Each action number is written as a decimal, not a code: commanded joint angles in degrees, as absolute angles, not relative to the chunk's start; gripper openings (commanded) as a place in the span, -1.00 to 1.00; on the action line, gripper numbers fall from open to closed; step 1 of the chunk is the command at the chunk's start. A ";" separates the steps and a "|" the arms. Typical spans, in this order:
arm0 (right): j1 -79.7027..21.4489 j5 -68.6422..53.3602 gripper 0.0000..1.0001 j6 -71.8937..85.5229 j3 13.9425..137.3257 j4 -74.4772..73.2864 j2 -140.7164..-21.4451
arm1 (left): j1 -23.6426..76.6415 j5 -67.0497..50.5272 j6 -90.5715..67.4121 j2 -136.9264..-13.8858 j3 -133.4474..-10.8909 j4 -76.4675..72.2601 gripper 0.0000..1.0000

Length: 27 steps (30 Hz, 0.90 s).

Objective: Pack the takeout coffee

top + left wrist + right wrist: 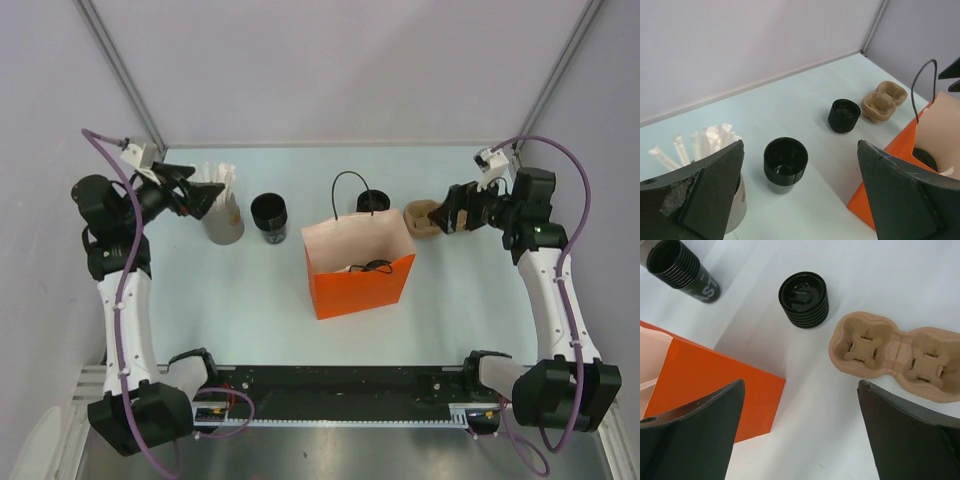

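The takeout coffee stands inside the orange paper bag [360, 285]. Only its black lid [376, 266] shows over the bag's rim, and the left wrist view catches it too [926, 158]. My left gripper [212, 197] hovers open at the back left, over the grey cup of white straws [222, 218]. In its wrist view the left gripper [800, 145] holds nothing, and the lidless black cup [785, 162] sits on the table below the gap. My right gripper [438, 216] is open and empty above the cardboard cup carrier [420, 218]; in its own view the right gripper [801, 382] faces the carrier and the stack of black lids.
A stack of black lids [371, 201] sits behind the bag, whose handle [350, 190] arches up. The lidless black cup [268, 217] stands between the straws and the bag. The right wrist view shows the lids [804, 299], the carrier [900, 352] and the bag's corner [705, 385].
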<state>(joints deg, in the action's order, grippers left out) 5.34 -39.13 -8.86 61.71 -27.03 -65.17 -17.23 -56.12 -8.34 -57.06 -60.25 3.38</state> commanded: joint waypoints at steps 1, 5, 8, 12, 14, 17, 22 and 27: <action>5.19 -34.46 0.99 -7.73 61.70 -24.08 -63.55 | -23.36 -62.73 -9.49 -58.97 -63.11 9.24 1.00; 5.45 -32.00 1.00 -7.12 61.70 -23.38 -62.49 | -25.49 -59.01 -9.85 -61.16 -64.16 12.64 0.99; 5.54 -28.22 1.00 -5.45 61.70 -22.42 -61.00 | -25.66 -53.03 -7.48 -62.05 -63.55 15.54 1.00; 5.62 -22.43 1.00 -3.08 61.79 -20.92 -59.42 | -25.75 -42.85 -5.53 -62.67 -66.70 20.11 1.00; 5.54 -21.01 1.00 -2.73 61.70 -20.31 -58.80 | -25.84 -38.43 -8.42 -61.97 -68.54 20.74 1.00; 5.62 -18.55 0.99 -1.85 61.70 -19.60 -57.83 | -25.84 -37.52 -11.42 -58.72 -67.69 19.96 1.00; 5.80 -17.49 1.00 -0.35 61.70 -18.81 -55.64 | -25.75 -43.95 -4.67 -51.87 -63.81 16.26 1.00; 6.33 -17.14 1.00 -0.26 60.91 -17.93 -54.14 | -25.84 -37.02 1.39 -45.89 -61.88 13.89 1.00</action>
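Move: The packed orange bag stands some 32 cm to the left gripper's right, about 2 cm back and 26 cm below. The straw cup is roughly 12 cm ahead of that gripper and 3 cm left, the cup stack 12 cm ahead and 10 cm right, both about 30 cm below. From the right gripper the bag lies about 20 cm left, 4 cm back; the cup tray 12 cm ahead, 4 cm right; the lid stack 15 cm ahead, 16 cm left. Bring the empty left gripper farther left, away from the orange bag, some 7 cm overall, dipping about 5 cm and easing forward before lifting again and drawing back; turn it counter-clockwise by 20-odd degrees. Meanwhile raise the right gripper and take it right, about 5 cm each way, swinging it clockwise to point nearly straight ahead and tipping it up slightly. Keep both open. ##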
